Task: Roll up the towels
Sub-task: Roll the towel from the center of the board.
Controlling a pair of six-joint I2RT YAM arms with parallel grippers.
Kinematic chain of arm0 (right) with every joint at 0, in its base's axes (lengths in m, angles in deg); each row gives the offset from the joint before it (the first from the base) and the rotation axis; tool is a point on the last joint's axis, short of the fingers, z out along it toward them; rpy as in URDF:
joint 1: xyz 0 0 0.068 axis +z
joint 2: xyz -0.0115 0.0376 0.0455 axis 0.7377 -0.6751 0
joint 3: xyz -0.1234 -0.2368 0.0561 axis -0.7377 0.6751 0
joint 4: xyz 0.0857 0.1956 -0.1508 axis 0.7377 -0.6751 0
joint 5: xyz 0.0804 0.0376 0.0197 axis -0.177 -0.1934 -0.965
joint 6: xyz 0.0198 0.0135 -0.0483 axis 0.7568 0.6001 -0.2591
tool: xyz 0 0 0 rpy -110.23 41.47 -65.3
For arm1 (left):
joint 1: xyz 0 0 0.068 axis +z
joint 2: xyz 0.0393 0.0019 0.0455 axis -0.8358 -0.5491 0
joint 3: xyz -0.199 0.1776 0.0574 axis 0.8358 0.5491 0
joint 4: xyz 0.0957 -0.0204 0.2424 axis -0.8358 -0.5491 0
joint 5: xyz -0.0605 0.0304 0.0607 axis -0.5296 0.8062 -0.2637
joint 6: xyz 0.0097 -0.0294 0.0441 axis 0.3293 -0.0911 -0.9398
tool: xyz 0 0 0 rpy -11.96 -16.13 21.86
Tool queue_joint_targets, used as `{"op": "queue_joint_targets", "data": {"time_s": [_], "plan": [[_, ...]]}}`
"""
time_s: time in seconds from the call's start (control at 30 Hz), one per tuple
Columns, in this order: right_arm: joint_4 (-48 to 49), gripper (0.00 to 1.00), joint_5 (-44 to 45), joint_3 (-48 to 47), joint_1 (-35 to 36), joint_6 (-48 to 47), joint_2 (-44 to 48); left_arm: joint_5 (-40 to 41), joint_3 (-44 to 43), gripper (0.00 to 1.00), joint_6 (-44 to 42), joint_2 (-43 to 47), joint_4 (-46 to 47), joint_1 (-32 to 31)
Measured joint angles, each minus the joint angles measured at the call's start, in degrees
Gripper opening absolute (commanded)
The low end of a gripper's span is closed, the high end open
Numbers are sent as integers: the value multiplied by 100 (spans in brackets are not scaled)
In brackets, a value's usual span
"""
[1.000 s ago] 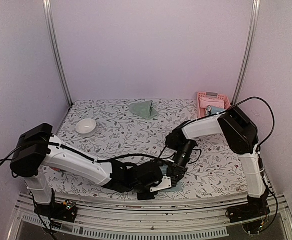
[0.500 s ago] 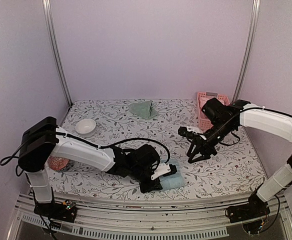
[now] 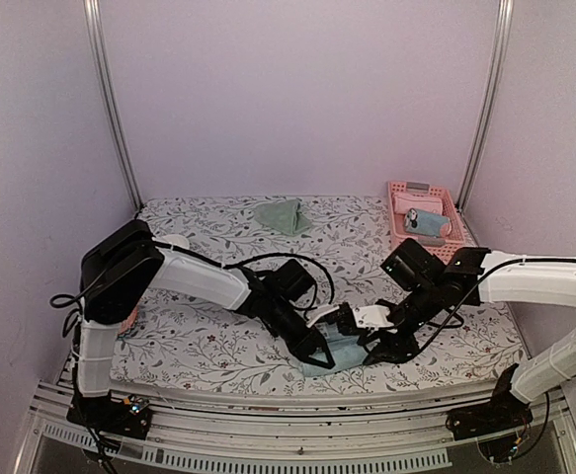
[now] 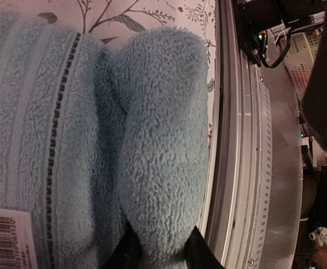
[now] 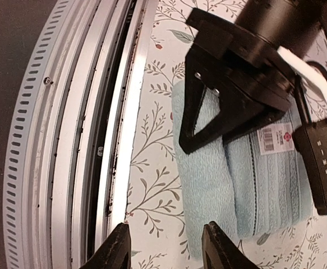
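Observation:
The light blue towel [image 3: 339, 355] lies partly folded near the table's front edge, its white label [image 5: 278, 137] facing up. My left gripper [image 4: 160, 252] is shut on a thick fold of this towel [image 4: 157, 140]; from above, the left gripper [image 3: 315, 352] sits at the towel's left side. My right gripper [image 5: 169, 246] stands open well above the table at the towel's [image 5: 208, 185] near end, with nothing between its fingers; it is next to the towel at its right in the top view [image 3: 369, 350]. The sage-green towel [image 3: 283, 214] lies crumpled at the back.
A pink basket [image 3: 444, 205] at the back right holds a rolled item. A white bowl [image 3: 176, 239] peeks from behind the left arm. The metal front rail [image 5: 68, 140] runs close beside the blue towel.
My right arm has risen a little near the blue towel's right end, and its jaws have widened. The left arm has shifted while keeping hold of the towel's fold.

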Motion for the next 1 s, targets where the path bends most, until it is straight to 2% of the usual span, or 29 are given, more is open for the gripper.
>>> {"op": "queue_joint_targets", "data": {"time_s": [0.2, 0.4, 0.5, 0.6, 0.7, 0.77, 0.87, 1.0], "plan": [[791, 47, 706, 9, 573, -37, -457, -673, -492, 24, 98, -396, -479, 173], [1556, 45, 1268, 428, 715, -243, -857, -973, -686, 24, 44, -577, -723, 260], [2065, 33, 1513, 647, 715, -474, -1108, -1134, -761, 25, 31, -684, -780, 310], [2479, 16, 1622, 752, 715, -649, -1215, -1187, -778, 35, 13, -715, -815, 345], [2568, 9, 1604, 769, 715, -750, -1215, -1128, -772, 42, -55, -673, -828, 343], [2498, 7, 1539, 710, 713, -765, -1235, -861, -688, 44, -111, -527, -831, 343], [2253, 6, 1344, 496, 708, -763, -1375, -50, -199, 47, -166, 9, -671, 282], [1768, 6, 907, -22, 697, -656, -1746, 1108, 925, 51, -79, 1104, -319, 299]]}}
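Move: The towel roll, lying left-right, has its middle about 3 cm ahead of the open right hand, 6 cm to its left and 8 cm below; its near, right-hand end is only some 3 cm to the left. The left fingers already pinch the roll, its middle about 3 cm to their right and level with them. Beyond the roll, about 6 cm farther out, lies the towel's flat part with the label. The open right fingers come down about 8 cm onto the roll's right part, easing left and forward as they tilt, and close to pinch it; then, still pinching, they ease a little farther left and slightly back. The left hand keeps its hold with a small roll of the wrist until the right has closed, then opens and slips about 5 cm left and a little forward towards the roll's left end. ##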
